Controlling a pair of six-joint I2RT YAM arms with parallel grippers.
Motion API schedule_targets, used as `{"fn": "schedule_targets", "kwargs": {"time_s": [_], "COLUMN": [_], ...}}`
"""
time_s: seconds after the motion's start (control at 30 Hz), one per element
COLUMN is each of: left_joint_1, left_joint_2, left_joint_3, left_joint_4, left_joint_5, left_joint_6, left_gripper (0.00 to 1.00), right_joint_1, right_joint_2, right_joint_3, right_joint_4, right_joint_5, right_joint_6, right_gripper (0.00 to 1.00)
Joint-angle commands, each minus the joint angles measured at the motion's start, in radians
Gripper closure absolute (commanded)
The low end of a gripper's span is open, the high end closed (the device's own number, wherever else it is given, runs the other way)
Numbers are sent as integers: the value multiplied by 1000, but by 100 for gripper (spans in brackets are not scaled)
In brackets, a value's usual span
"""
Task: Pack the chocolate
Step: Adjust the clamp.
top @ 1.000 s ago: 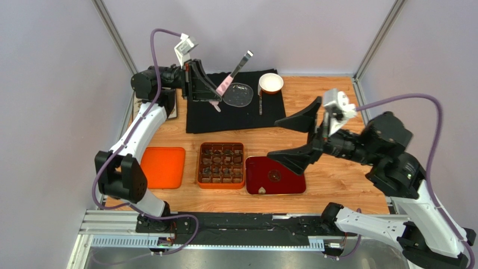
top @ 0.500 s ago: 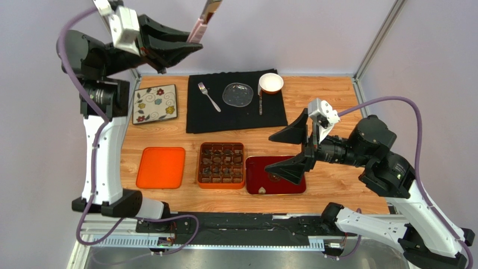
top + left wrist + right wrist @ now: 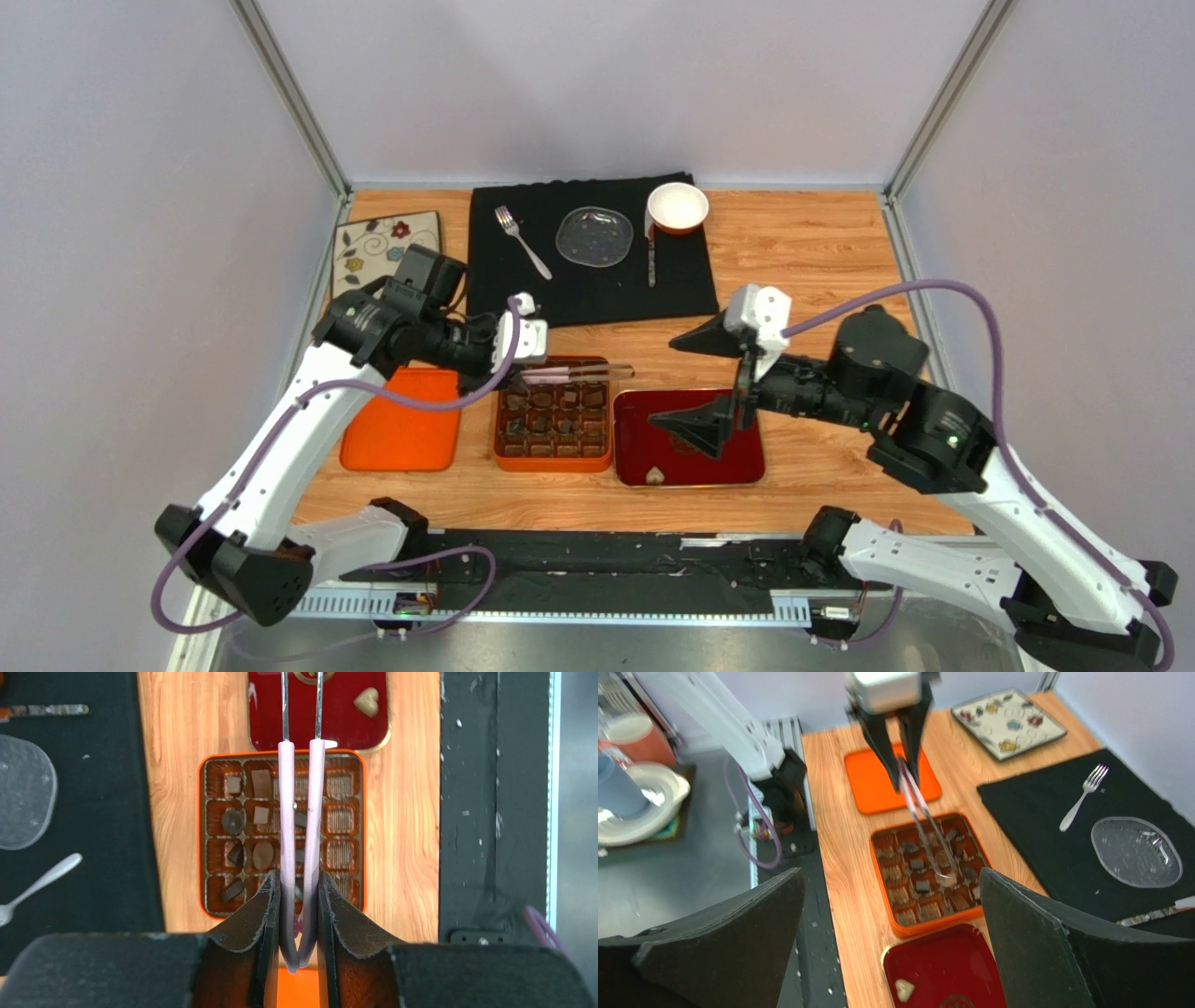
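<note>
The orange box holds several dark chocolate pieces in its grid, mostly in the left columns of the left wrist view. My left gripper is shut on the bend of pink-handled tongs. The tongs reach across the box toward the red tray, and their metal tips are empty. A light heart-shaped chocolate lies on that tray. My right gripper hangs open above the tray with nothing between its fingers. From the right wrist I see the box, the tongs and the heart.
The orange lid lies left of the box. At the back, a black mat carries a fork, a glass plate and a white bowl. A floral plate sits at the back left.
My left arm swung from the back, up high, then down over the orange box, carrying the tongs. My right gripper sank left and lower over the red tray, staying open.
</note>
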State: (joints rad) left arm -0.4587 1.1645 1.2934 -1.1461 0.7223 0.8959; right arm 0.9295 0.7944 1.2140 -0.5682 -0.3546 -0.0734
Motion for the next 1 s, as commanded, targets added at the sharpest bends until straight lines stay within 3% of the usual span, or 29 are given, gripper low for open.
{"fn": "schedule_targets", "kwargs": {"time_s": [0.0,0.27,0.7,0.97], "left_joint_1": [-52,-139,-141,-140], "left_joint_2": [-107,-131,-154,-161], "left_joint_3": [50,75,112,113], "left_joint_4": [-122,-135,-64,-66], "left_joint_5": [-30,-15,11,2], "left_joint_6": [127,40,-84,-101], "left_gripper": [100,100,100,100], "right_joint_1": [34,146,276,313], "right_joint_2": [19,80,94,149], "right_joint_3": [-85,-206,-502,-542], "right_joint_4": [115,338,908,1079], "right_joint_5": [13,48,261,321], "right_joint_6": [-123,-114,1,-2], "right_gripper": [0,1,21,31]}}
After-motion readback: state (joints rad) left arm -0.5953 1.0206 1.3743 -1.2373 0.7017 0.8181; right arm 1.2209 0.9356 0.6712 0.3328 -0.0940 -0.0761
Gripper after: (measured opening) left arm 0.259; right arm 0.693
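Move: The clamp, gripped near its closed end by the left hand, has its middle about 7 cm right of that hand and 4 cm lower; the open right gripper waits 18 cm to the left hand's right, 8 cm back and 11 cm higher. From the right hand, the clamp's middle lies some 12 cm left, 8 cm ahead and 15 cm down. On the table, the chocolate box is 15 cm left and 12 cm ahead, the red tray 5 cm right and 8 cm ahead. The clamp, still gripped, is carried about 5.5 cm back by the left hand, then raised slowly, tips kept pointing right. The wide-open right hand sinks and sweeps left some 10 cm towards it, bringing its fingers to either side of the clamp's middle; they close by about a third while its wrist tips them upward. No pinch can be seen yet. ##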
